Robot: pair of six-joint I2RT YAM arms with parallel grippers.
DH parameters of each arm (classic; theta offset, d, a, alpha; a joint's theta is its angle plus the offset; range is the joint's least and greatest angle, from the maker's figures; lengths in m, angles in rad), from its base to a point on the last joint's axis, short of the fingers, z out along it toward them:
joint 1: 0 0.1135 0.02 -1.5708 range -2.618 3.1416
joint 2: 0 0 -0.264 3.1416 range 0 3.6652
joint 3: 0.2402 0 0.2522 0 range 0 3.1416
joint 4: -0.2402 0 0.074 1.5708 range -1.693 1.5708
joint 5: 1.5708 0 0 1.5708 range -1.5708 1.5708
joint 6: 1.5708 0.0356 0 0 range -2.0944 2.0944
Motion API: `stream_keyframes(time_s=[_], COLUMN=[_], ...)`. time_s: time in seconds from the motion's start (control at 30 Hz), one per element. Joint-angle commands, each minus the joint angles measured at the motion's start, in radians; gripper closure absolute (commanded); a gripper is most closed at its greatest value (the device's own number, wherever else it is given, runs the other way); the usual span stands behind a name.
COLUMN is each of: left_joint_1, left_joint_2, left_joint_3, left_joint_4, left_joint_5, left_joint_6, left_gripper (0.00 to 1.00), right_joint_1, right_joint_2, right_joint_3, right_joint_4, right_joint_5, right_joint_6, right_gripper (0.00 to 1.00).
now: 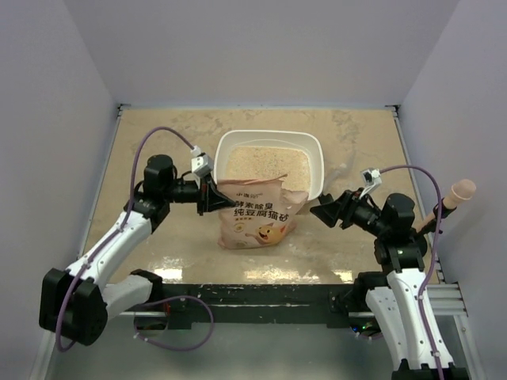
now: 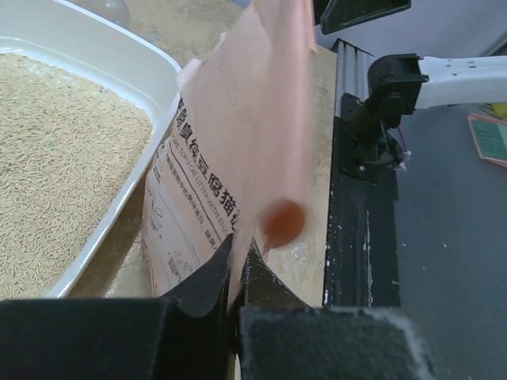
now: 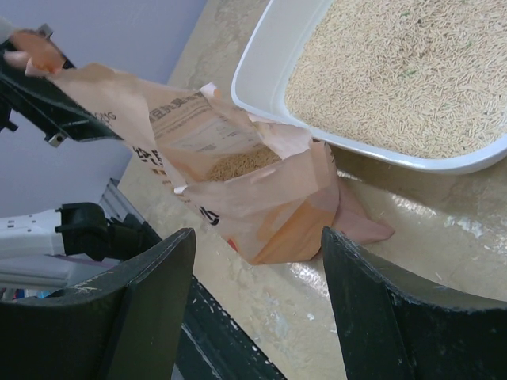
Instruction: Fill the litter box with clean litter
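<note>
The white litter box (image 1: 315, 150) (image 2: 119, 55) (image 3: 261, 67) sits at the table's middle back, holding pale beige clean litter (image 1: 265, 165) (image 2: 55, 150) (image 3: 404, 71). An orange-pink printed bag (image 1: 257, 214) (image 2: 230, 142) (image 3: 253, 186) stands just in front of it, its top open with granules showing inside. My left gripper (image 1: 212, 195) (image 2: 236, 265) is shut on the bag's left top edge. My right gripper (image 1: 321, 211) (image 3: 257, 261) hangs open just right of the bag, not touching it.
A wooden-handled tool (image 1: 451, 198) pokes up beside the right arm near the right wall. The black front rail (image 1: 261, 297) runs along the table's near edge. Grey walls close in both sides and the back.
</note>
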Motion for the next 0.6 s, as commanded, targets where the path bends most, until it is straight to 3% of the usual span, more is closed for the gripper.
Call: stream_keyframes(time_s=[0.0, 0.03, 0.13, 0.17, 0.23, 0.27, 0.33, 0.43, 0.57], left_joint_1=[0.046, 0.046, 0.046, 0.046, 0.044, 0.044, 0.035, 0.004, 0.001], left_joint_2=[0.124, 0.188, 0.327, 0.368, 0.504, 0.553, 0.695, 0.767, 0.733], left_joint_3=[0.203, 0.279, 0.474, 0.526, 0.687, 0.733, 0.859, 0.884, 0.831], left_joint_4=[-0.047, -0.107, -0.453, -0.677, -0.927, -1.150, -1.367, -1.376, -1.376], left_joint_5=[0.359, 0.401, 0.510, 0.537, 0.547, 0.532, 0.503, 0.476, 0.466], left_joint_6=[0.124, 0.156, 0.444, 0.632, 0.856, 1.055, 1.245, 1.230, 1.272], left_gripper=[1.00, 1.00, 1.00, 1.00, 1.00, 1.00, 1.00, 1.00, 1.00], right_joint_1=[0.003, 0.004, 0.004, 0.006, 0.006, 0.006, 0.006, 0.009, 0.012], right_joint_2=[-0.044, -0.047, -0.043, -0.043, -0.058, -0.064, -0.069, -0.076, -0.086], right_joint_3=[-0.024, -0.024, -0.022, -0.025, -0.035, -0.036, -0.036, -0.021, -0.027], right_joint_4=[0.108, 0.114, 0.102, 0.104, 0.101, 0.099, 0.065, 0.019, 0.021], right_joint_5=[-0.059, -0.075, -0.085, -0.087, -0.081, -0.078, -0.064, -0.027, 0.026], right_joint_6=[0.056, 0.057, 0.050, 0.048, 0.047, 0.045, 0.028, -0.013, -0.036], right_gripper=[0.31, 0.31, 0.31, 0.31, 0.31, 0.31, 0.31, 0.31, 0.31])
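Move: Pinched shut on the bag's upper left corner, the left hand has the litter box about 20 cm ahead and 14 cm to its right, roughly 18 cm lower. The bag's body stands level with this hand, some 11 cm to its right and 12 cm down, against the box's near side. The scoop lies about 37 cm to its right and 20 cm ahead. From the open right hand, the box is some 20 cm ahead and 15 cm left. Keeping its fingers shut on the bag's corner, the left hand swings it forward towards the litter box, about 6 cm out before easing back 1 cm, and drifts some 2 cm to the right. Meanwhile the wrist turns some 25 degrees clockwise; the hand rises a little, then sinks slightly below where it began. ##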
